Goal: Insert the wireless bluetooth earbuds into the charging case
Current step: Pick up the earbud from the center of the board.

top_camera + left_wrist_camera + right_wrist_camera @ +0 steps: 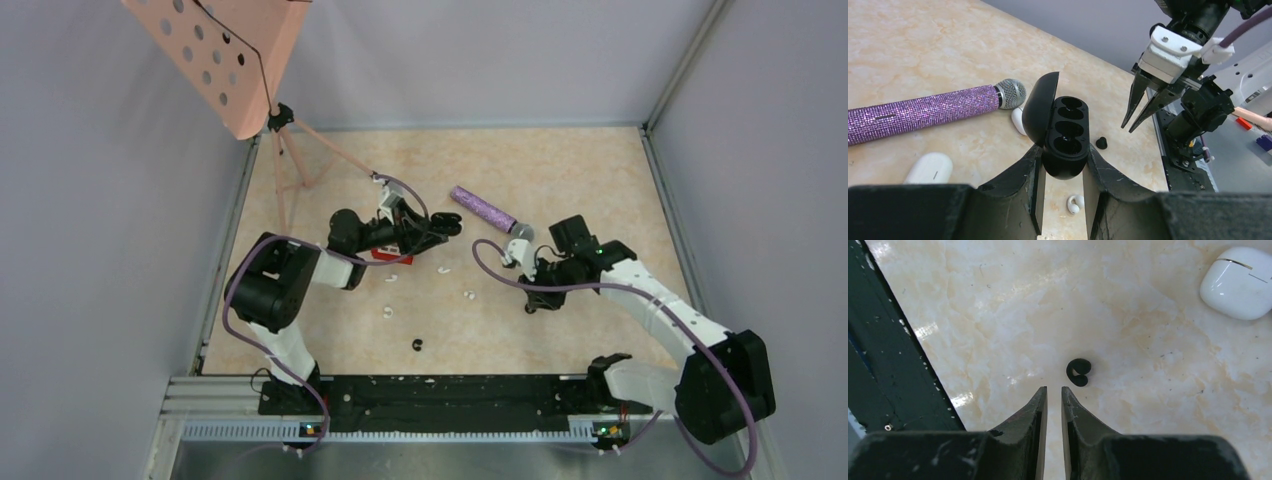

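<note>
My left gripper (1065, 150) (432, 228) is shut on a black charging case (1068, 125) (446, 224), held above the table with its lid open; both wells look empty. My right gripper (1054, 389) (1127, 128) (530, 303) points down with only a narrow slit between its jaws and holds nothing. A black earbud (1078, 372) (1101, 142) lies on the table just ahead of its tips. A second black earbud (417, 346) lies nearer the front. Several white earbuds lie between the arms (443, 268) (469, 295); one (1074, 204) shows below the case.
A purple glitter microphone (482, 209) (923, 112) lies behind the grippers. A white oval case (1240, 282) (930, 169) sits on the table. A pink music stand (220, 50) rises at the back left. A red object (385, 256) lies under the left arm. A black rail (430, 400) runs along the front.
</note>
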Robot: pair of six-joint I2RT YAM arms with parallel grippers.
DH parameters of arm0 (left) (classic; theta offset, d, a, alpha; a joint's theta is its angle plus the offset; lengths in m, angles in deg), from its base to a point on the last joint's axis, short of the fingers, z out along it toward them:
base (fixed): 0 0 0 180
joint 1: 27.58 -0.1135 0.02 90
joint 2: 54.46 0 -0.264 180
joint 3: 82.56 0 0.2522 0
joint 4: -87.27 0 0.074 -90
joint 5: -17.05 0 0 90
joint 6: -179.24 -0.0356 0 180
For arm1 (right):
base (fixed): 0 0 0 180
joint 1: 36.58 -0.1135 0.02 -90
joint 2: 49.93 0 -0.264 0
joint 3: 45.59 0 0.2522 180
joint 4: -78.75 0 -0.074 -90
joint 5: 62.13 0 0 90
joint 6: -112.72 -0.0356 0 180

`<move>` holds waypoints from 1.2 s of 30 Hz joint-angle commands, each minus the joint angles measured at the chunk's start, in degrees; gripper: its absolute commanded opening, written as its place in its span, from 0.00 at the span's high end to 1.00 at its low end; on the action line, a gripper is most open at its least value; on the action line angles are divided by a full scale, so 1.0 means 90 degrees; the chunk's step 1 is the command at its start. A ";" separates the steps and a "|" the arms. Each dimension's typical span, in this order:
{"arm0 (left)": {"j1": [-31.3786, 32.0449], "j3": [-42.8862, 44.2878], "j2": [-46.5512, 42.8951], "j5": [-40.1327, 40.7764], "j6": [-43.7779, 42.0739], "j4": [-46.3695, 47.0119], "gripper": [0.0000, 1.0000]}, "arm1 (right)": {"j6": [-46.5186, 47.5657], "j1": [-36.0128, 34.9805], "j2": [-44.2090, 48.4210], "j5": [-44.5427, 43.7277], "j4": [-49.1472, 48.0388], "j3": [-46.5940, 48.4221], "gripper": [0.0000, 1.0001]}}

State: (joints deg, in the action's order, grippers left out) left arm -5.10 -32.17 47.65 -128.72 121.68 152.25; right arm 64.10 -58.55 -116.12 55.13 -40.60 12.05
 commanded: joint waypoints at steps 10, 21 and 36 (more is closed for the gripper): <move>-0.0135 0.0021 -0.0343 0.0178 0.0124 0.0021 1.00 | -0.0040 -0.0290 0.0013 -0.0640 -0.1111 -0.0653 0.84; -0.0198 0.0024 -0.0325 0.0225 0.0131 -0.0027 1.00 | -0.0074 -0.0544 -0.0235 -0.0608 -0.1244 -0.0737 0.84; -0.0238 0.0041 -0.0307 0.0220 0.0125 -0.0099 1.00 | -0.0165 -0.0566 -0.0529 -0.0885 -0.1484 -0.0817 0.82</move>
State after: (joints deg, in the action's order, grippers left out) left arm -6.91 -32.17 46.92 -127.26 122.38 149.76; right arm 63.10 -62.84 -120.71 47.35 -52.14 4.46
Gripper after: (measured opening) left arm 0.338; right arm 0.173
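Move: The black earbud I want lies almost straight under my right hand, roughly 7 cm down and about 1 cm ahead and 1 cm to the left. From that hand, the white case stands about 13 cm ahead and 5 cm left, and the white earbuds about 4 cm ahead and 14 cm left. From my left hand, the black earbud is some 12 cm back, 18 cm to the right and 16 cm below. I sink my right hand about 5 cm towards the black earbud, slowing halfway to edge the fingertips about a centimetre forward before going down again. The wrist tips some 5 to 10 degrees so the narrowly parted fingers point more steeply down, and their gap stays the same. My left hand keeps its hold on the open black case, easing about 1.5 cm forward and left. ##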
